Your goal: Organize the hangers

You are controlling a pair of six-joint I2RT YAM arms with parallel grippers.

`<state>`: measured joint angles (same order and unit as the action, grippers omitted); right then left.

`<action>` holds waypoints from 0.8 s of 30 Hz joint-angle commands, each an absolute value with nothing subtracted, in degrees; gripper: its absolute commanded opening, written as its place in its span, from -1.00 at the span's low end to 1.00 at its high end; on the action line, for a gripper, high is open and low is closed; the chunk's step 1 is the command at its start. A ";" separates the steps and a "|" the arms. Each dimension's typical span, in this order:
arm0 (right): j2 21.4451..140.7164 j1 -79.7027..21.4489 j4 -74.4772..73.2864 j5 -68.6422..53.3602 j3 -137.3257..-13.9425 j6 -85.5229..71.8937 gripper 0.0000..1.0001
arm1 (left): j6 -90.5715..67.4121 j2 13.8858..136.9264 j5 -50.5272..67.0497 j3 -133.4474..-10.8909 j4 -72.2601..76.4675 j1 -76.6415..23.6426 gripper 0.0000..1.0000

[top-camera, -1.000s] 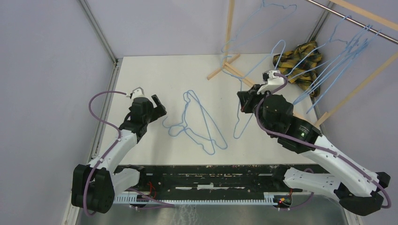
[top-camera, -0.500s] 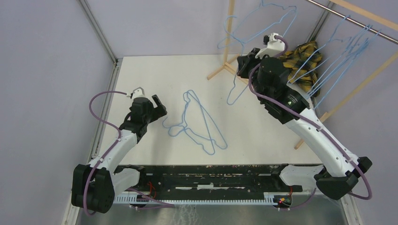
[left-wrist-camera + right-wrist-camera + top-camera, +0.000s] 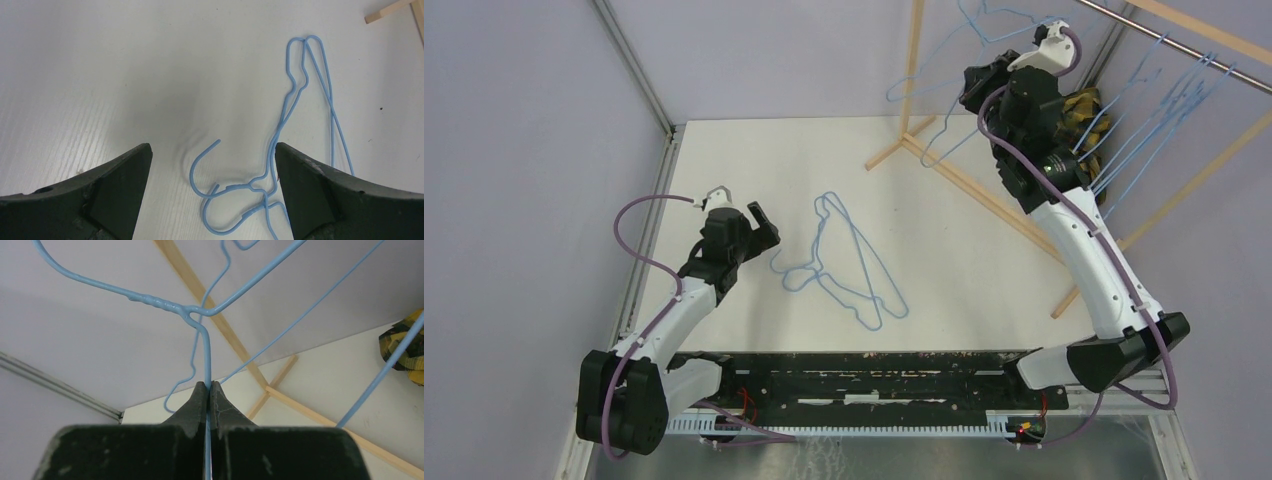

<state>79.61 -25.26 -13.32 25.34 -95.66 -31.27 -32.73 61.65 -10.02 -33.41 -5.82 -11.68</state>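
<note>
Two light-blue wire hangers lie tangled on the white table. Their hooks point toward my left gripper, which is open and empty just left of them; it also shows in the left wrist view. My right gripper is raised high at the back by the rack, shut on the wire of another hanger. In the right wrist view the jaws pinch the wire just below the hanger's twisted neck. Several more hangers hang on the metal rod.
The wooden rack frame runs across the table's back right, with an upright post. A yellow-black plaid cloth lies behind the right arm. A metal rail borders the table on the left.
My right arm has lifted its hanger off the table area, up and back toward the rack's rod. The left arm and the two hangers on the table have not moved.
</note>
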 commanded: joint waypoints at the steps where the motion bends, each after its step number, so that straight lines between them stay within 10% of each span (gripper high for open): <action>1: 80.72 -19.37 -8.57 19.30 -97.21 -37.52 -0.99 | -35.06 60.69 -9.52 -33.44 -3.66 -11.60 0.99; 24: 86.73 -6.80 -5.70 10.83 -99.06 -43.87 -0.99 | -34.57 61.87 -10.20 -33.62 -3.84 -12.04 0.99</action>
<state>85.97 -7.64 -9.10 12.21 -96.64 -42.46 -32.73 62.00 -10.07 -33.36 -5.82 -11.77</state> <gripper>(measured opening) 0.015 0.994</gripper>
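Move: My right hand holds a hanger pinched on one shoulder just below the neck, hook up. The rail stretch it is bound for lies about 10 cm ahead, 8 cm right and 12 cm above. A hanger already hung there hangs roughly 15 cm ahead and 3 cm left, about level; the bunch of hung hangers is some 27 cm right, about level both in reach and height. From my left hand that rail stretch is about 20 cm ahead, 48 cm right and 45 cm up. I carry the pinched hanger right and forward towards the rail with my right hand, about 8 cm right and 6 cm out, sinking only slightly. I go quickly at first, ease off about halfway, then pick up again to the right, rolling the wrist about 10 degrees so its left side rises. My fingers stay shut on the wire. ##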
